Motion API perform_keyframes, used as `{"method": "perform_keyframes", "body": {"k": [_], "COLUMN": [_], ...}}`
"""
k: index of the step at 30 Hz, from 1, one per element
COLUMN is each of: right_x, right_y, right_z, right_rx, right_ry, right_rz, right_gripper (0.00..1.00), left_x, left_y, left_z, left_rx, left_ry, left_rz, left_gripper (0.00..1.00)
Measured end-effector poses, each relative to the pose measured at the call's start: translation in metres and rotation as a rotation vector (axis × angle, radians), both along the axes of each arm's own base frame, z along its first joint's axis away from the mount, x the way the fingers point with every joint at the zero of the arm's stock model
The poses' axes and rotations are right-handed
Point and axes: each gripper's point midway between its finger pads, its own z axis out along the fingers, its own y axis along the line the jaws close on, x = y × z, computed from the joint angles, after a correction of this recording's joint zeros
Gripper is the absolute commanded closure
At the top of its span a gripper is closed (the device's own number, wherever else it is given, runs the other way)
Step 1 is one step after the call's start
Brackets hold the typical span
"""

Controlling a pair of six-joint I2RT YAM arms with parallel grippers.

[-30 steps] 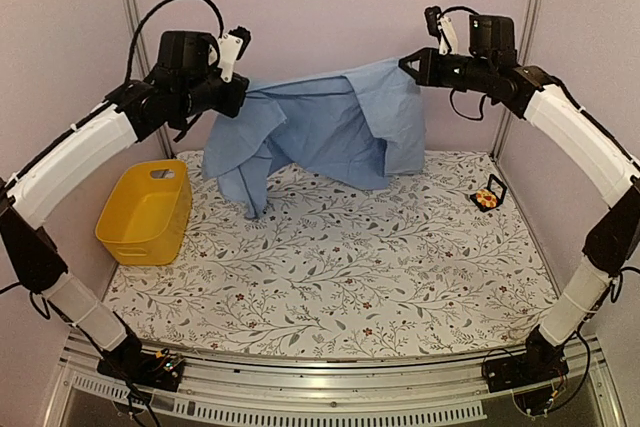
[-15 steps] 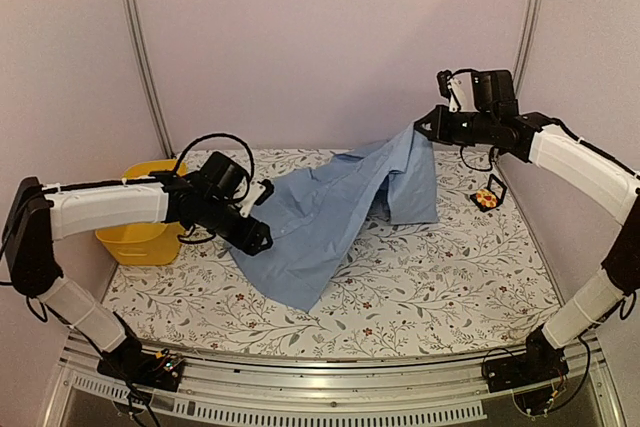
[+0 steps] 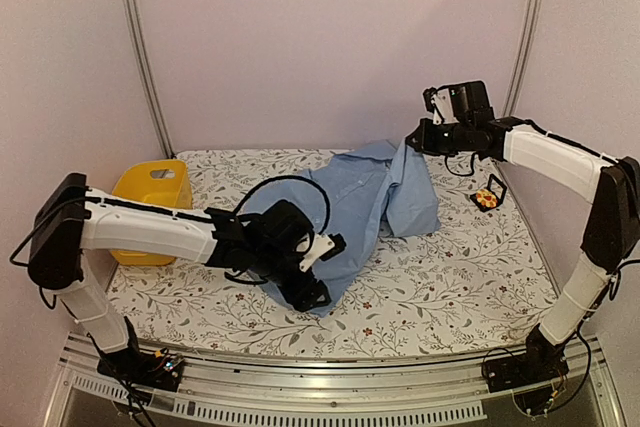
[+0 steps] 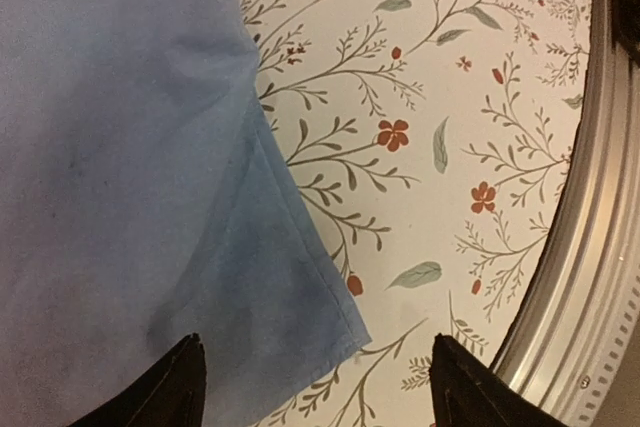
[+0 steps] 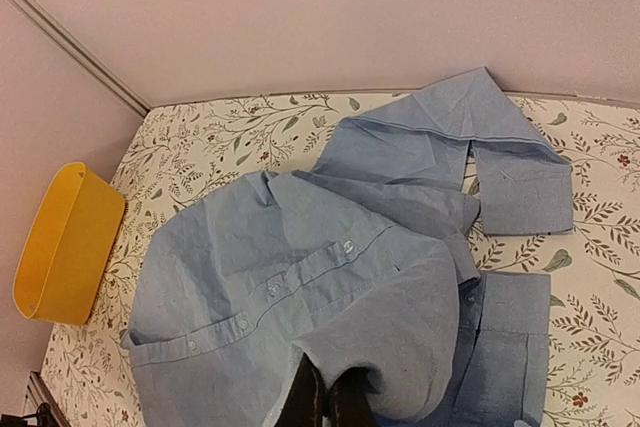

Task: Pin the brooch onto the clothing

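The clothing (image 3: 365, 197), a light blue button-up shirt, lies stretched across the flowered table from the far right down toward the near middle. My left gripper (image 3: 313, 297) hovers open over its near hem. In the left wrist view the hem corner (image 4: 330, 317) lies flat between the spread fingertips (image 4: 185, 382), touching neither. My right gripper (image 3: 411, 137) is shut on a fold of the shirt and holds that end lifted. In the right wrist view the cloth (image 5: 300, 277) bunches around the closed gripper (image 5: 328, 402). The brooch (image 3: 486, 199), small and orange-yellow, rests at the table's right side.
A yellow plastic basket (image 3: 155, 179) stands at the left edge, also seen in the right wrist view as the basket (image 5: 65, 247). A small black square frame (image 3: 497, 185) stands by the brooch. The metal rail (image 4: 590, 277) of the near table edge runs close beside my left gripper.
My left gripper came down from high at the back left to the near middle, opened and let go of the shirt. The shirt dropped from hanging to lying on the table. The right gripper lowered a good way.
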Motion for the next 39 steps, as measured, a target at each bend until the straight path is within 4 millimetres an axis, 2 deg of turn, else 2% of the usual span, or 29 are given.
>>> {"method": "perform_keyframes", "body": {"k": [3, 4, 5, 8, 11, 18, 20, 21, 24, 25, 31, 33, 35, 37, 39], "right_x": [0.002, 0.003, 0.004, 0.004, 0.004, 0.007, 0.008, 0.008, 0.008, 0.008, 0.008, 0.008, 0.009, 0.013, 0.032], "right_y": [-0.001, -0.001, -0.002, -0.003, -0.004, -0.005, -0.006, -0.006, -0.006, -0.007, -0.007, -0.007, -0.005, 0.001, 0.016], "right_z": [-0.001, -0.001, -0.001, -0.001, -0.001, -0.006, -0.006, -0.006, -0.006, -0.006, -0.006, -0.005, -0.004, 0.004, 0.031], "right_rx": [-0.006, -0.008, -0.011, -0.014, -0.018, -0.041, -0.046, -0.048, -0.056, -0.058, -0.068, -0.068, -0.060, -0.041, -0.001], "right_ry": [-0.001, -0.003, -0.006, -0.007, -0.008, -0.012, -0.015, -0.016, -0.021, -0.022, -0.028, -0.030, -0.034, -0.045, -0.091], "right_rz": [-0.009, -0.012, -0.017, -0.020, -0.023, -0.027, -0.029, -0.030, -0.026, -0.025, -0.024, -0.022, -0.014, 0.006, 0.032], "right_gripper": [1.00, 1.00, 1.00, 1.00, 1.00, 1.00, 1.00, 1.00, 1.00, 1.00, 1.00, 1.00, 1.00, 1.00, 1.00], "left_x": [0.006, 0.005, -0.003, -0.007, -0.004, -0.002, 0.000, 0.000, 0.003, 0.004, 0.011, 0.022, 0.045, 0.091, 0.150], "left_y": [-0.019, -0.020, -0.012, -0.010, -0.019, -0.022, -0.025, -0.026, -0.027, -0.028, -0.017, 0.001, 0.026, 0.056, 0.091], "left_z": [-0.020, -0.032, -0.048, -0.049, -0.047, -0.059, -0.059, -0.060, -0.062, -0.063, -0.065, -0.063, -0.056, -0.033, 0.004], "left_rx": [0.041, 0.066, 0.121, 0.145, 0.142, 0.185, 0.193, 0.197, 0.213, 0.216, 0.258, 0.304, 0.338, 0.328, 0.301], "left_ry": [0.012, 0.024, 0.055, 0.075, 0.083, 0.122, 0.126, 0.126, 0.125, 0.129, 0.106, 0.058, 0.011, -0.054, -0.153], "left_rz": [-0.067, -0.097, -0.149, -0.179, -0.212, -0.265, -0.276, -0.280, -0.290, -0.282, -0.226, -0.154, -0.055, 0.107, 0.290], "left_gripper": [0.28, 0.27, 0.28, 0.29, 0.31, 0.39, 0.48, 0.56, 0.93, 1.00, 1.00, 1.00, 1.00, 1.00, 1.00]}}
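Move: Just beneath the left hand's open fingers, about 3 cm to its right and 6 cm down, lies the near hem corner of the clothing. The yellow basket stands some 38 cm to the left and 18 cm ahead of that hand; the brooch in its black box lies roughly 41 cm to its right and 26 cm ahead. From the right hand, already gripping the clothing's far part, the corner is about 26 cm back, 17 cm left and 24 cm down. Sinking about 6 cm with a slight shift right and a small clockwise turn, the left hand brings its open fingers down onto the hem corner and shuts them on the cloth. It then swings roughly 11 cm forward and 10 cm left, lifting some 5 cm and turning back counter-clockwise with the hem pinched, while the right hand keeps its raised hold, nearly still until a slight rise at the end. ##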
